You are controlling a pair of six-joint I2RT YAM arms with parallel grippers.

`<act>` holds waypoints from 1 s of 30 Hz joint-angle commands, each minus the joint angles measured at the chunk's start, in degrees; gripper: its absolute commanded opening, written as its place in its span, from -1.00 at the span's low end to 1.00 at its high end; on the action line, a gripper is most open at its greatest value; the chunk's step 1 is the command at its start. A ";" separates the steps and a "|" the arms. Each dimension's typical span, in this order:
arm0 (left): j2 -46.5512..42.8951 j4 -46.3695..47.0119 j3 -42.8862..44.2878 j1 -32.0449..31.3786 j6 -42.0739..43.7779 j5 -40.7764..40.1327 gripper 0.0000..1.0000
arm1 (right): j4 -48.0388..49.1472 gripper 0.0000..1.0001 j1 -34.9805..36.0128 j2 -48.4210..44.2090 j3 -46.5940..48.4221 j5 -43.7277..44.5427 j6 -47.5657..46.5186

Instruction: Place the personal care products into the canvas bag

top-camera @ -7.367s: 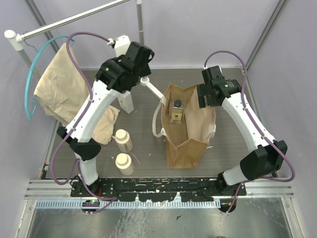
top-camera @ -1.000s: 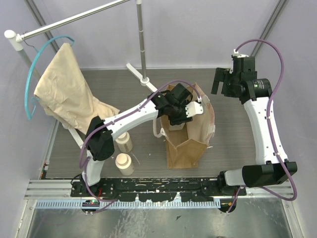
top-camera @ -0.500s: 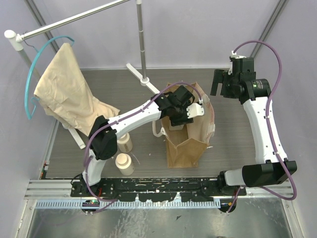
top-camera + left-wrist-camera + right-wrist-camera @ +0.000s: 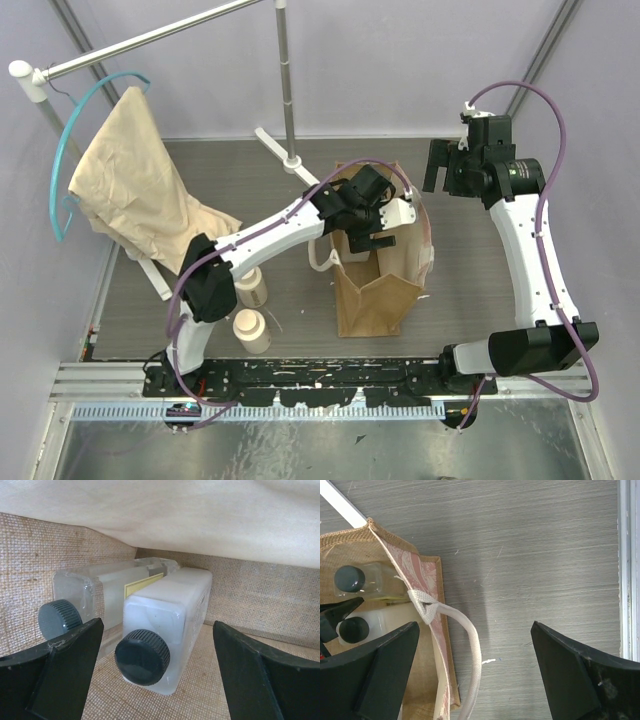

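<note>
The canvas bag [image 4: 375,300] stands mid-table with its mouth open. My left gripper [image 4: 372,230] is down inside the mouth, open and empty. In the left wrist view it [image 4: 159,672] straddles a whitish rectangular bottle [image 4: 170,615] with a dark cap. This bottle stands on the bag floor beside a second one [image 4: 95,595]. Both caps show in the right wrist view [image 4: 349,578] [image 4: 354,629]. Two cream cylindrical bottles [image 4: 249,284] [image 4: 251,330] stand left of the bag. My right gripper [image 4: 437,168] [image 4: 475,672] is open and empty, above the table right of the bag's strap handle [image 4: 470,645].
A pale beige cloth [image 4: 130,185] hangs on a blue hanger at the far left. A metal pole [image 4: 287,90] on a white base stands behind the bag. A metal rail [image 4: 627,570] edges the table on the right.
Since the earliest frame my left arm has swung from the far left into the bag, where a second rectangular bottle now stands. My right gripper has risen a little.
</note>
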 commanded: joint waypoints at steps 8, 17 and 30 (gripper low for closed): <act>-10.28 4.69 3.33 0.06 -3.55 -5.73 0.96 | 2.70 1.00 -0.34 0.64 -0.24 -1.16 -0.83; -14.06 1.22 8.64 0.14 -16.70 -26.24 0.96 | 2.66 1.00 -0.36 0.98 -0.77 0.42 -1.37; -11.93 -48.92 26.48 8.20 -62.15 -40.85 0.96 | 1.77 1.00 -0.34 1.92 -1.02 1.73 -1.10</act>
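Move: My left hand is inside the canvas bag, fingers already wide open, with the white bottle just released about 8 cm below them and 2 cm left; the clear bottle stands some 6 cm beyond that one. The farther cream bottle is roughly 28 cm left of me, 10 cm back and 11 cm lower; the nearer one is about 12 cm farther back. From my right hand, the farther cream bottle lies about 42 cm left, 12 cm back, 24 cm down. I lift my empty left hand straight up out of the bag, away from the white bottle, slowly at first and then fast, some 20 cm. High up, I swing it about 18 cm left across the bag's left side to the open table beyond. My wrist turns about 60 degrees counter-clockwise on the way, and my fingers stay wide open. ##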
